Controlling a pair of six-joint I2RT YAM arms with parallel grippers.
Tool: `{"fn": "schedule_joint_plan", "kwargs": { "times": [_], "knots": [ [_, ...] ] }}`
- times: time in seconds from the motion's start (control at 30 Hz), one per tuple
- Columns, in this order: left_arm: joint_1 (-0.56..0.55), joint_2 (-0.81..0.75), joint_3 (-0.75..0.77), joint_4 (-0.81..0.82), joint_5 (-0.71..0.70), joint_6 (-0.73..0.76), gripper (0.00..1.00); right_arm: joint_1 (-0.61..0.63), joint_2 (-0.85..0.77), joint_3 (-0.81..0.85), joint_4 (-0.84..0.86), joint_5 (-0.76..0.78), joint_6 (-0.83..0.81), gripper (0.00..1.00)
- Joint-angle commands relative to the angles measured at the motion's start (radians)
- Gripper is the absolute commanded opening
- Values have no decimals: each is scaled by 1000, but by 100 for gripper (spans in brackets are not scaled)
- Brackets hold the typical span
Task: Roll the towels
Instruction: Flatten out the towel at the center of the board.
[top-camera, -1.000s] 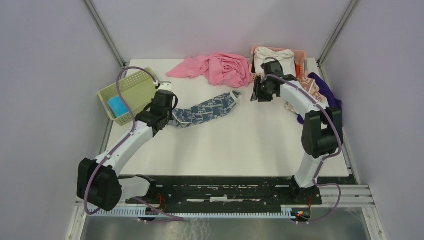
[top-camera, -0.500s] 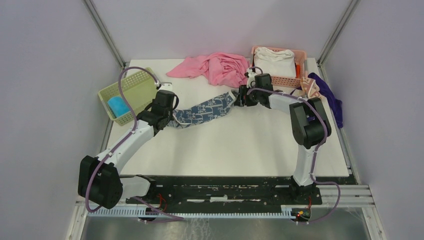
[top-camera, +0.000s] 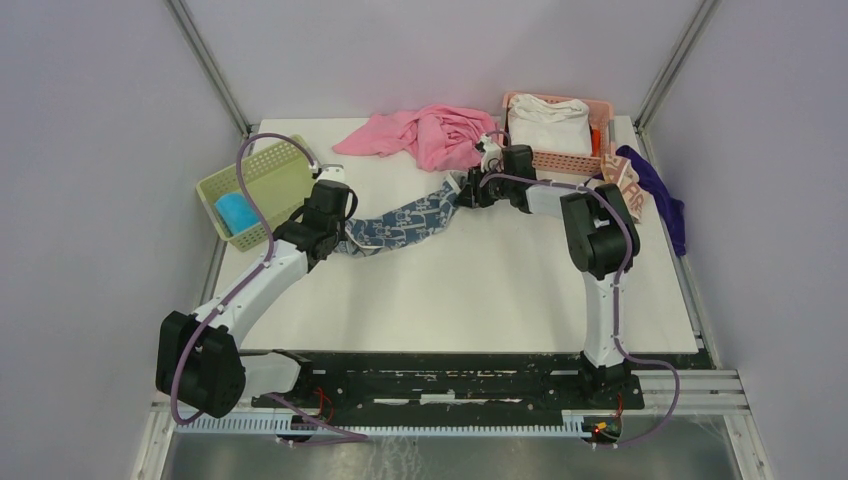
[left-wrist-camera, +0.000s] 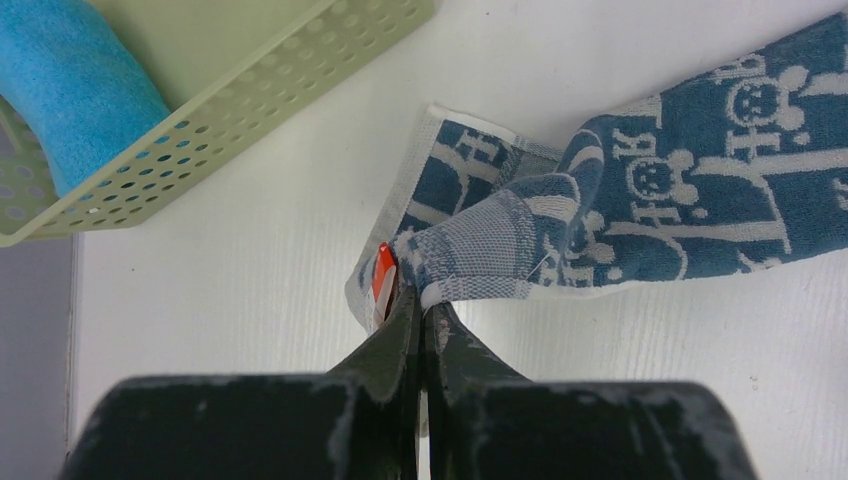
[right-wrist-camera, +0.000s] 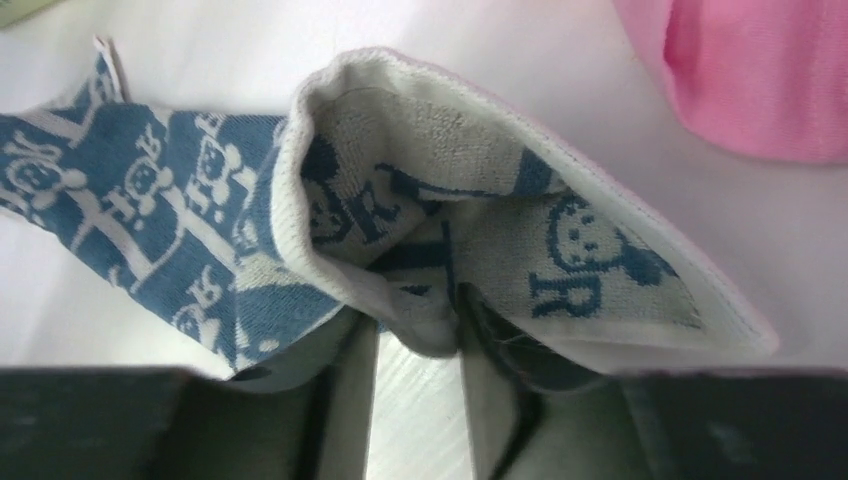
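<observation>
A dark blue towel with white print (top-camera: 405, 220) lies stretched across the back of the table. My left gripper (left-wrist-camera: 418, 290) is shut on its left corner, beside an orange tag, and shows in the top view (top-camera: 338, 238). At the towel's right end, my right gripper (right-wrist-camera: 420, 320) is closing its fingers on a fold of the cloth (right-wrist-camera: 430, 300), with the rest draped over them. A rolled bright blue towel (top-camera: 236, 212) lies in the green basket (top-camera: 270, 175). A cream towel with lettering (top-camera: 622, 185) lies at the table's right edge.
A large pink cloth (top-camera: 435, 135) is heaped at the back, close behind my right gripper (top-camera: 468, 190). A pink basket (top-camera: 600, 105) at the back right holds a white cloth (top-camera: 548, 122). A purple cloth (top-camera: 660, 195) lies along the right edge.
My right gripper has swung left from the pink basket to the printed towel's right end and is closing on it, and that end has shifted left. My left arm has not moved.
</observation>
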Motion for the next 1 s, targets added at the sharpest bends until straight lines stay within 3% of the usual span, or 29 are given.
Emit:
{"fn": "schedule_joint_plan", "kwargs": {
  "times": [0.0,0.17,0.3,0.47,0.67,0.8,0.97],
  "knots": [
    [4,-13,28,25,-31,29,3,-2,9,74,12,-56,2,35],
    [6,-20,32,31,-88,33,3,-34,-51,94,-138,-49,30,1],
    [29,44,152,-9,-128,9,3,-110,-124,193,-353,-86,55,0],
    [55,171,367,7,-137,53,3,-242,-176,438,-643,-121,96,0],
    [65,270,596,30,-156,108,3,-371,-262,557,-701,-183,185,1],
    [65,187,510,104,-89,110,3,-394,-380,436,-690,-180,194,1],
    [63,51,264,128,116,19,3,-395,-554,12,-537,-129,325,4]
  ]
}}
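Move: The towel's loose hem corner stands raised right at the right hand's half-open fingertips, about 1 cm left and 1 cm below. From that hand the pink cloth's middle lies some 15 cm ahead, 8 cm left; the peach basket's about 18 cm ahead, 19 cm right. The left hand, already pinching the opposite corner, has this hem corner roughly 12 cm ahead, 23 cm right and 11 cm below; the green basket is 10 cm ahead, 17 cm left, 9 cm lower. The towel's hem is pinched by the right fingers, which close fully before the hand sweeps up about 26 cm and right 16 cm, bowing slightly forward, then back, while turning clockwise. The left hand keeps its pinch and swings up and forward, its fingers tipping upward, then starts drawing back over the last couple of centimetres. ##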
